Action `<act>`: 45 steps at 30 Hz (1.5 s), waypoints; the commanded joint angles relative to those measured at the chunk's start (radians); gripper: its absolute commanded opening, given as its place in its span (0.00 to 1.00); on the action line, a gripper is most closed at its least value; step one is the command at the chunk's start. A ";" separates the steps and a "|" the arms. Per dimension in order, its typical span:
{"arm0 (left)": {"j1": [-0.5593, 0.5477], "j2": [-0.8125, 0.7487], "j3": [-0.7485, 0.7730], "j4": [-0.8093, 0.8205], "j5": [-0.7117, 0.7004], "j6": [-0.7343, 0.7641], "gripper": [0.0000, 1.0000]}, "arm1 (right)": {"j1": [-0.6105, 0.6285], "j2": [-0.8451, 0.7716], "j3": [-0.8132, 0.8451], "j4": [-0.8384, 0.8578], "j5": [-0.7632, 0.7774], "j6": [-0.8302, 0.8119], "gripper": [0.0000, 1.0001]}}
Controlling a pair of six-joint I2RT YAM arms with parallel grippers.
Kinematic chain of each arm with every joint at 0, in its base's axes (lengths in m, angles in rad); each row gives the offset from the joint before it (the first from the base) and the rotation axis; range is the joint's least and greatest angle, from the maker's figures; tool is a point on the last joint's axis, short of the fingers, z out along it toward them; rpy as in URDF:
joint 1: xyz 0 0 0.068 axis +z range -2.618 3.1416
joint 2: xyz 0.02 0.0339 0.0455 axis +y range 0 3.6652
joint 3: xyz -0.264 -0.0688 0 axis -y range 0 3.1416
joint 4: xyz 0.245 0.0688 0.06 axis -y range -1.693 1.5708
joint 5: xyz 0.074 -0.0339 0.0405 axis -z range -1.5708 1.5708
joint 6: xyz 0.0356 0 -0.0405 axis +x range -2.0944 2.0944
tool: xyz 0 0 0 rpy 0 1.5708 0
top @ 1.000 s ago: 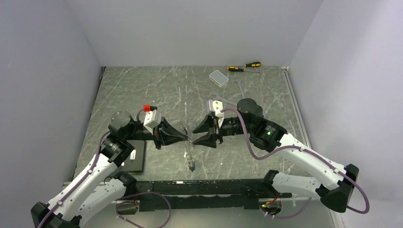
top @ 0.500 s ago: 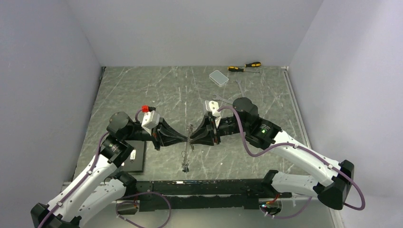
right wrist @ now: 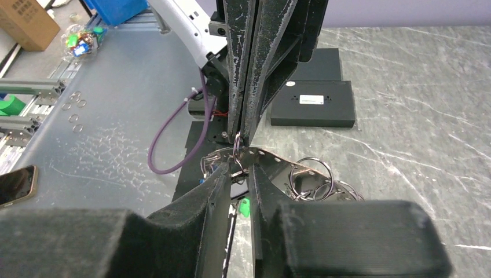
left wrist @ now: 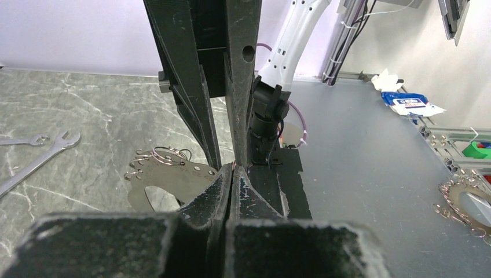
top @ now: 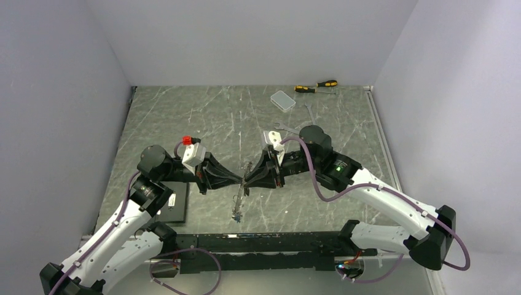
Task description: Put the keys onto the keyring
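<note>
Both grippers meet tip to tip above mid-table. My left gripper (top: 238, 179) (left wrist: 233, 168) is shut on a thin silver wire ring, the keyring (right wrist: 237, 141). That ring hangs from a curved perforated metal plate (left wrist: 168, 180) (right wrist: 277, 159) carrying several more split rings (right wrist: 312, 171). My right gripper (top: 247, 177) (right wrist: 240, 167) faces it, jaws a narrow gap apart, straddling the ring just under the plate's edge; whether they grip it does not show. The keys (top: 236, 212) dangle below the grippers. A green key head (right wrist: 245, 207) shows through the right jaws' gap.
Silver wrenches (top: 286, 129) (left wrist: 40, 156) lie behind the right wrist. At the back right are a clear plastic box (top: 282, 100) and yellow-black screwdrivers (top: 316, 86). A black box (top: 174, 206) (right wrist: 312, 103) sits beside the left arm. Grey walls stand on three sides.
The right jaws have narrowed from partly open to a slim gap around the ring. Both grippers shifted slightly left, and the dangling keys swung left.
</note>
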State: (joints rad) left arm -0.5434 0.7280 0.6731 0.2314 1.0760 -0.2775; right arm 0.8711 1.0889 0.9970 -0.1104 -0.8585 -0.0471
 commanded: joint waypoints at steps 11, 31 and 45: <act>0.009 -0.015 -0.003 0.096 0.016 -0.035 0.00 | -0.003 0.006 -0.007 0.064 -0.036 0.008 0.10; 0.017 -0.014 -0.015 0.185 0.044 -0.092 0.00 | -0.003 0.072 0.027 0.106 -0.110 0.039 0.06; 0.021 0.009 -0.042 0.336 0.077 -0.204 0.00 | -0.003 0.120 0.067 0.219 -0.132 0.084 0.01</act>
State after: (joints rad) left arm -0.5205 0.7307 0.6281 0.4416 1.1294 -0.4240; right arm 0.8700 1.1934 1.0126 -0.0044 -0.9977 0.0185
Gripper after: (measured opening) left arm 0.011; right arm 0.025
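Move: The split ring that the right hand goes for is pinched in the left fingertips, about 1 cm to the right of the left hand point and 1 cm below it. From the right hand the ring is about 2 cm to the left, level with it and at its own height. From the right hand, the toothed metal plate hangs roughly 3 cm ahead, 1 cm left and 4 cm below, and the dangling keys sit about 2 cm left and 9 cm below, neither ahead nor back. The right hand, its fingertips already straddling the metal by the ring, shuts from about a quarter open to almost closed and creeps some 1.5 cm left towards the left fingertips, sinking about 1 cm before easing partly back up and swinging some 5 to 10 degrees counter-clockwise, so that it pinches the ring's lower part. The left hand stays shut on the ring, nearly still at first and then lifting about 1 cm, with a slight drift back late on. ##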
